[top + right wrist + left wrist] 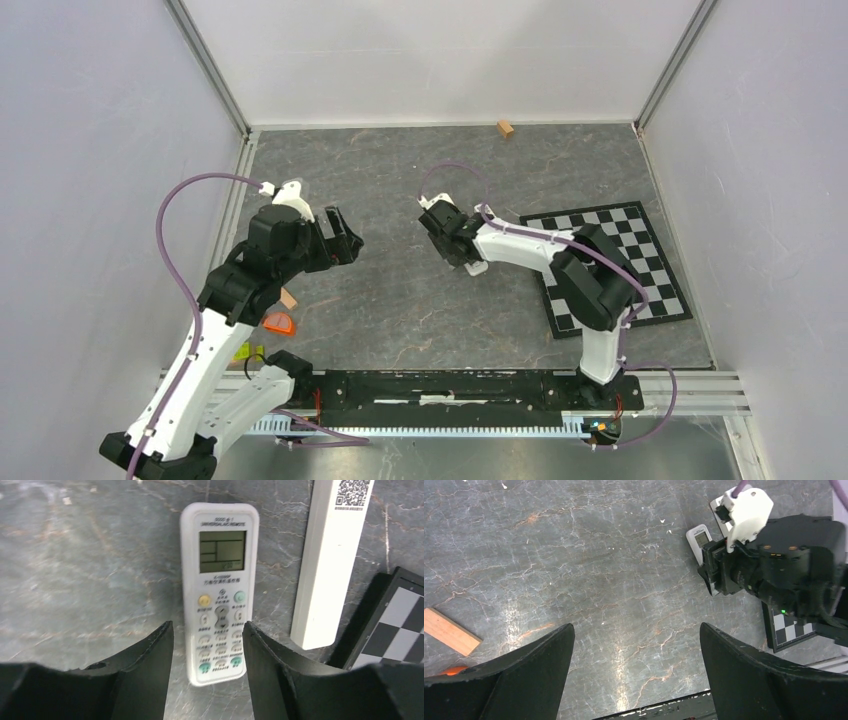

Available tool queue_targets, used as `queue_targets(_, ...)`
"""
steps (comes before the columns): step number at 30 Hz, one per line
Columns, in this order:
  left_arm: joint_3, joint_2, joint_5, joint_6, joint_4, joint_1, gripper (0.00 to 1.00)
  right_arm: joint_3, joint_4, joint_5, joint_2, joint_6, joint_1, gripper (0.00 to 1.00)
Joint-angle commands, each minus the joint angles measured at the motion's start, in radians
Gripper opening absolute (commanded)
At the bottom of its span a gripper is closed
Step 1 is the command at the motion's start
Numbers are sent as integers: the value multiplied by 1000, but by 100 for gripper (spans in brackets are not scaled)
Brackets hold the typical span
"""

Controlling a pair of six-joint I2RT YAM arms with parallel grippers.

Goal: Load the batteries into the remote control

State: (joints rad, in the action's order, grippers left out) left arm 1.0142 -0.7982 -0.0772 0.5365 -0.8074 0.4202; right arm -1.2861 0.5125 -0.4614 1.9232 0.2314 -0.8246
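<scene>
The remote control (325,565) lies back up, a long slim white bar with a QR label, beside the checkerboard. Left of it lies a shorter, wider white remote with a display window (219,590). My right gripper (207,635) hovers over that wider remote's lower end, jaws open on either side of it and nothing held. My left gripper (636,630) stands wide open over bare table, well to the left of both remotes (699,537). In the top view the left gripper (345,240) and right gripper (445,232) face each other mid-table. The batteries are out of view.
A black-and-white checkerboard (610,265) lies at the right, its corner close to the slim remote. A wooden block (449,632) and an orange piece (280,323) sit near the left arm. Another small wooden block (506,128) is by the back wall. White walls enclose the table.
</scene>
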Motion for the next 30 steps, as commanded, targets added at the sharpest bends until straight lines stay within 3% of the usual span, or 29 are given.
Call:
queue_targets(1, 47, 5, 15, -59, -24, -4, 100, 42, -74, 126, -136, 33, -4, 58)
queue_targets(8, 53, 28, -43, 11, -76, -4, 100, 198, -111, 20, -422, 92, -2, 61)
queue_targets(12, 46, 53, -53, 44, -82, -4, 100, 367, -161, -160, -701, 109, 5, 64)
queue_targets(17, 55, 104, -56, 26, -54, -4, 100, 488, -100, -421, -1041, 103, 15, 71)
queue_targets(22, 81, 178, -87, -20, -75, -4, 100, 491, -18, -646, -1338, 51, 16, 73)
queue_targets(26, 100, 240, -143, -39, -113, -4, 100, 441, -32, -739, -1507, -58, 16, 76)
queue_targets(30, 129, 287, -182, -55, -158, -4, 100, 373, -74, -803, -1598, -189, 17, 92)
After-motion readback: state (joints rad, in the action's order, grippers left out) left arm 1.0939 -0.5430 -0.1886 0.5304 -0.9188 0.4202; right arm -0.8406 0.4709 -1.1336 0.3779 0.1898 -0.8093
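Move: The right hand is low over the table with its part-open fingers around the button end of the remote control, whose middle lies about 3 cm ahead, 1 cm to the left and 1 cm below. The white remote, face down, is some 8 cm ahead and 6 cm to the right, and the checkered board's middle is roughly 32 cm right and 4 cm back. From the raised left hand, the remote control is about 8 cm ahead, 24 cm right and 22 cm down. The right hand, its grip already eased, backs off the remote control, rising nearly straight at first and then sweeping fast up and to the right, away from both remotes; it climbs about 29 cm and goes some 26 cm right and 12 cm back while the fingers open further and the wrist tips up strongly and turns clockwise. The left hand, wide open and empty, also withdraws, up, back and to its left by a few centimetres each, its fingers tipping up slightly towards the end. ##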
